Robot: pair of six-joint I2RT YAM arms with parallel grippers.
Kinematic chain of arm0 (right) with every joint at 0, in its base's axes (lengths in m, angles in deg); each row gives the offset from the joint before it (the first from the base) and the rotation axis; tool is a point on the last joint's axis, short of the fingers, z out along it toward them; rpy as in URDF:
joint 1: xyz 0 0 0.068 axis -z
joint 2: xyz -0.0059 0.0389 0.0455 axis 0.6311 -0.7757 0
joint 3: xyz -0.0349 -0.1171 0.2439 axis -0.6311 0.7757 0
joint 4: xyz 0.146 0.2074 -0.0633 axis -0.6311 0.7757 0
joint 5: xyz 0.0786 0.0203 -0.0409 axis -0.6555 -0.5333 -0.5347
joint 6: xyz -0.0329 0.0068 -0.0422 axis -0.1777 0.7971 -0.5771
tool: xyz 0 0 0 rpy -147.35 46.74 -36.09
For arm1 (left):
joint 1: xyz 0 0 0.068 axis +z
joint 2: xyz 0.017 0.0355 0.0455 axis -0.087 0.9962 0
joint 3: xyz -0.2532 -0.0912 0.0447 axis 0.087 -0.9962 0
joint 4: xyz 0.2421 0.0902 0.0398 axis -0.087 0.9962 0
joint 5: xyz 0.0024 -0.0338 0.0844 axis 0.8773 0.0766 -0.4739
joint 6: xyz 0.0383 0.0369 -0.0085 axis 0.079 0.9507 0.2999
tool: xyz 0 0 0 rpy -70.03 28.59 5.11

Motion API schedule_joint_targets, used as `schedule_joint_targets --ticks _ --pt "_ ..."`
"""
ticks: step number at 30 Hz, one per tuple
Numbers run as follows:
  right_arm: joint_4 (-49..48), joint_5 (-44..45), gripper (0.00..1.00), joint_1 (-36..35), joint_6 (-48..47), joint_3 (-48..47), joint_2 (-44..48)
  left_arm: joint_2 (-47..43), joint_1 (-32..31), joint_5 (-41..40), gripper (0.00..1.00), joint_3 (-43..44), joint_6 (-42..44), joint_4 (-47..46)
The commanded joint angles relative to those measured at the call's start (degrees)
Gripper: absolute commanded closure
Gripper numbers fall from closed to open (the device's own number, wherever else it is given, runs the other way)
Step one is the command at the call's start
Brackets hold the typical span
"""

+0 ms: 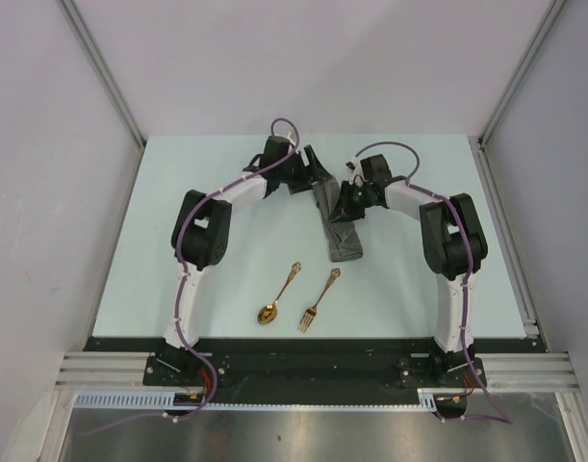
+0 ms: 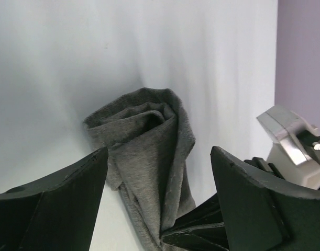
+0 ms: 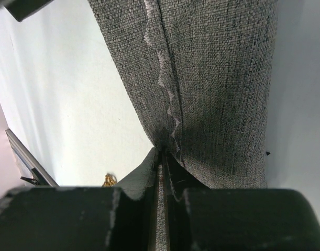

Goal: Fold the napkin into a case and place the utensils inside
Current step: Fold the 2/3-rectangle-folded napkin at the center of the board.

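The napkin [image 1: 336, 223] lies as a narrow, bunched dark grey strip in the middle of the table, its far end raised. My right gripper [image 1: 345, 204] is shut on a fold of it; the right wrist view shows the cloth [image 3: 212, 78] pinched between the closed jaws [image 3: 162, 157]. My left gripper [image 1: 311, 175] stands open at the strip's far end. In the left wrist view its fingers [image 2: 60, 204] straddle the crumpled napkin [image 2: 149, 151] without touching it. The gold spoon [image 1: 277, 295] and gold fork [image 1: 319, 299] lie side by side nearer the arm bases.
The pale table [image 1: 178, 241] ends in a dark front edge [image 1: 303, 343] by the arm bases. Metal frame posts [image 1: 505, 96] and white walls stand around it. A gold handle tip [image 3: 108, 181] peeks beside the right gripper's finger.
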Motion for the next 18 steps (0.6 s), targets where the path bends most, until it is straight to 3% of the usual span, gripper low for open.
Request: schedule_joint_targets --ticks 1,5,10,18 --pt "0.23 -1.08 0.91 -0.26 -0.92 -2.28 -0.63 -2.9 -0.71 -3.64 0.16 -0.53 3.51 1.48" --pt "0.23 -1.17 0.91 -0.26 -0.84 -2.45 -0.8 -4.57 -0.89 -5.06 0.18 -2.82 3.95 -0.54" --pt "0.23 -1.26 0.91 -0.26 -0.75 -2.63 -0.89 -1.07 -1.06 -2.24 0.24 0.52 2.11 0.34" --pt "0.59 -1.26 0.91 -0.44 -1.1 -2.72 -0.89 0.52 -1.06 -0.66 0.42 2.71 0.61 -1.34"
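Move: Just under the left hand's open fingers is the bunched far end of the folded napkin, about 1 cm back, 1 cm right and 2 cm down. From the right hand, which already pinches the napkin's edge, that end lies some 9 cm ahead and 3 cm left, about 2 cm higher. The napkin's near end is roughly 8 cm behind the right hand and 2 cm to its right; the fork is about 20 cm back and 5 cm left. Sinking about 2 cm around the bunched far end of the napkin, the left hand brings its spread fingers to either side of the folds, then starts closing them onto the cloth from wide open to a little over half, easing up about half a centimetre. The right hand stays in place with its shut fingers keeping the napkin's edge, settling by only half a centimetre. ##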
